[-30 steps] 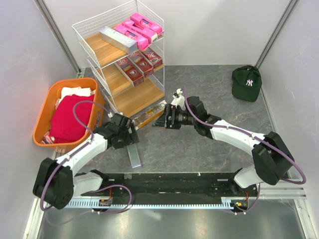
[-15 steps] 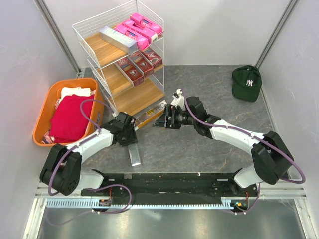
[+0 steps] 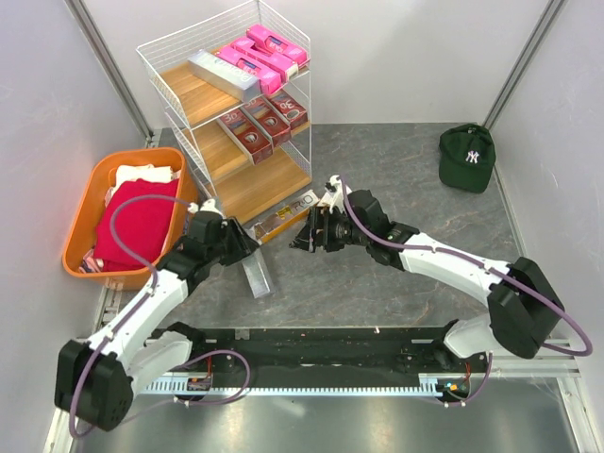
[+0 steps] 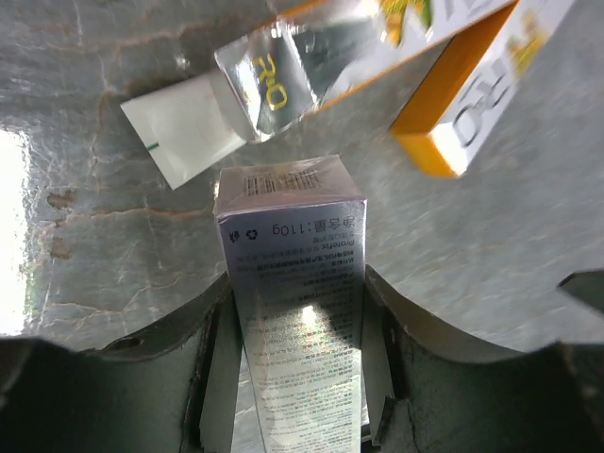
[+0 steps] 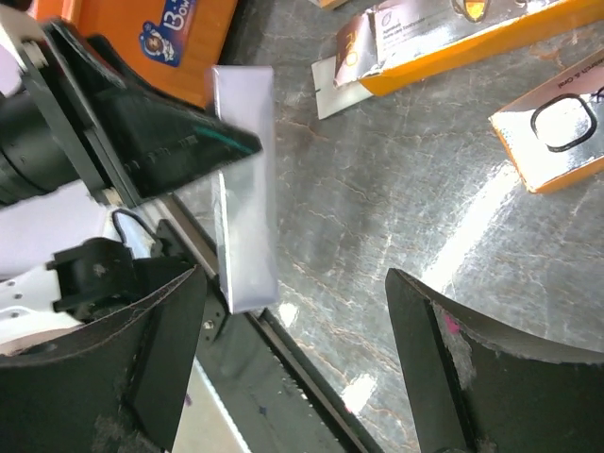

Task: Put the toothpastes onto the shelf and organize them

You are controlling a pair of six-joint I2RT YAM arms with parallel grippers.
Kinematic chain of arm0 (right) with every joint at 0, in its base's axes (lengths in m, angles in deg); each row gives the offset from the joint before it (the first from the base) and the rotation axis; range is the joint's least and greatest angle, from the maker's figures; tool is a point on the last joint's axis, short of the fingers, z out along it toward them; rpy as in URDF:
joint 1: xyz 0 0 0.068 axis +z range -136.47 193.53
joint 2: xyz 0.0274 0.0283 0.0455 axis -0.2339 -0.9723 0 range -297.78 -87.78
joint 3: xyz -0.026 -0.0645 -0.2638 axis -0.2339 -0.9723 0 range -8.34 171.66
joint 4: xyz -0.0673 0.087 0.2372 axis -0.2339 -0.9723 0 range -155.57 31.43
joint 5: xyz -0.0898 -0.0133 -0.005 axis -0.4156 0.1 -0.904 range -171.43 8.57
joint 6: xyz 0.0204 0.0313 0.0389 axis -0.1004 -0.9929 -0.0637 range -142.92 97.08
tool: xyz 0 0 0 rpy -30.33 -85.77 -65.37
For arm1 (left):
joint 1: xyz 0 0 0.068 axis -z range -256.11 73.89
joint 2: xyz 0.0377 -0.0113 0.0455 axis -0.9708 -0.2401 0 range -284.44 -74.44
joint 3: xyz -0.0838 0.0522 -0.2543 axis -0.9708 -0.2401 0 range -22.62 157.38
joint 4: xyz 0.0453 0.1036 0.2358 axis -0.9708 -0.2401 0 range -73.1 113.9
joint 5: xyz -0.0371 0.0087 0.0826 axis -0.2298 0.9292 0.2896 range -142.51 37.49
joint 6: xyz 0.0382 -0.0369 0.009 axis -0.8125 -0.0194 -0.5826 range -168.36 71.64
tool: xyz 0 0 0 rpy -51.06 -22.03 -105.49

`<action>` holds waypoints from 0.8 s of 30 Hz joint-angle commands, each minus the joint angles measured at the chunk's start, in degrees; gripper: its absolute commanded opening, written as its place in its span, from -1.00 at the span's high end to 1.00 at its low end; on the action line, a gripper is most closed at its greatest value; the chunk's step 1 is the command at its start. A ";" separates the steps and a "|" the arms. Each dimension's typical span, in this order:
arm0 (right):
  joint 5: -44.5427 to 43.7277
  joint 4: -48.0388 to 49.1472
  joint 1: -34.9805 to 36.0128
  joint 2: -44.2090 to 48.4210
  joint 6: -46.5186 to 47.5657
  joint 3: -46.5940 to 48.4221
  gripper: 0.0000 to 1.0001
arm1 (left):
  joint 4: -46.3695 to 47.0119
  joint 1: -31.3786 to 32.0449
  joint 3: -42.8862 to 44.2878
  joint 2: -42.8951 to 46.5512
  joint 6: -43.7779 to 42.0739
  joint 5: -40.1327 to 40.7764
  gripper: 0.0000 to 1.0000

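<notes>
A silver-grey toothpaste box [image 3: 257, 276] lies lengthwise between my left fingers [image 4: 212, 330], and my left gripper [image 3: 247, 253] is shut on its sides [image 4: 297, 283]. It also shows in the right wrist view [image 5: 247, 189]. Two gold-white toothpaste boxes [image 3: 283, 212] lie on the table by the shelf's foot [image 4: 311, 57] [image 5: 444, 47]. My right gripper [image 3: 304, 236] hovers open beside them, holding nothing [image 5: 297, 283]. The shelf [image 3: 250, 189] carries pink boxes [image 3: 260, 52] and a silver one [image 3: 222, 74] on top, and dark red ones [image 3: 264, 118] on the middle board.
An orange basket [image 3: 90, 203] with red and white cloths [image 3: 132, 226] stands left of the shelf, close to my left arm. A dark green cap [image 3: 466, 158] lies at the back right. Grey walls close in both sides.
My left gripper has closed on the silver box and drawn it slightly toward the shelf, with the arm's elbow swinging down. The right gripper has shifted a little nearer.
</notes>
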 commanded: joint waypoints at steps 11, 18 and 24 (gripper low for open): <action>-23.66 -3.82 17.57 7.93 9.72 2.83 -0.70 | 31.04 -18.74 -13.93 7.86 23.40 -26.97 0.52; -28.06 -1.03 22.87 2.92 9.82 3.71 -0.70 | 33.43 -19.45 -13.23 8.21 26.14 -27.59 0.54; -29.81 1.19 23.66 -1.91 10.16 6.25 -0.70 | 33.87 -19.45 -13.58 9.18 26.66 -27.76 0.55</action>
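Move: The left hand still grips the silver box; the right gripper it is brought to meet waits about 10 cm to its right, 2 cm ahead and 5 cm higher. From the right hand, the silver box's middle lies roughly 9 cm left, 4 cm back and 6 cm below. On the table 14 cm beneath the right hand, the long R&O box lies some 10 cm ahead and 3 cm left, the short orange box 11 cm ahead and 5 cm right. Open, the right swings about 9 cm back and left towards the silver box the left lifts and rolls. ##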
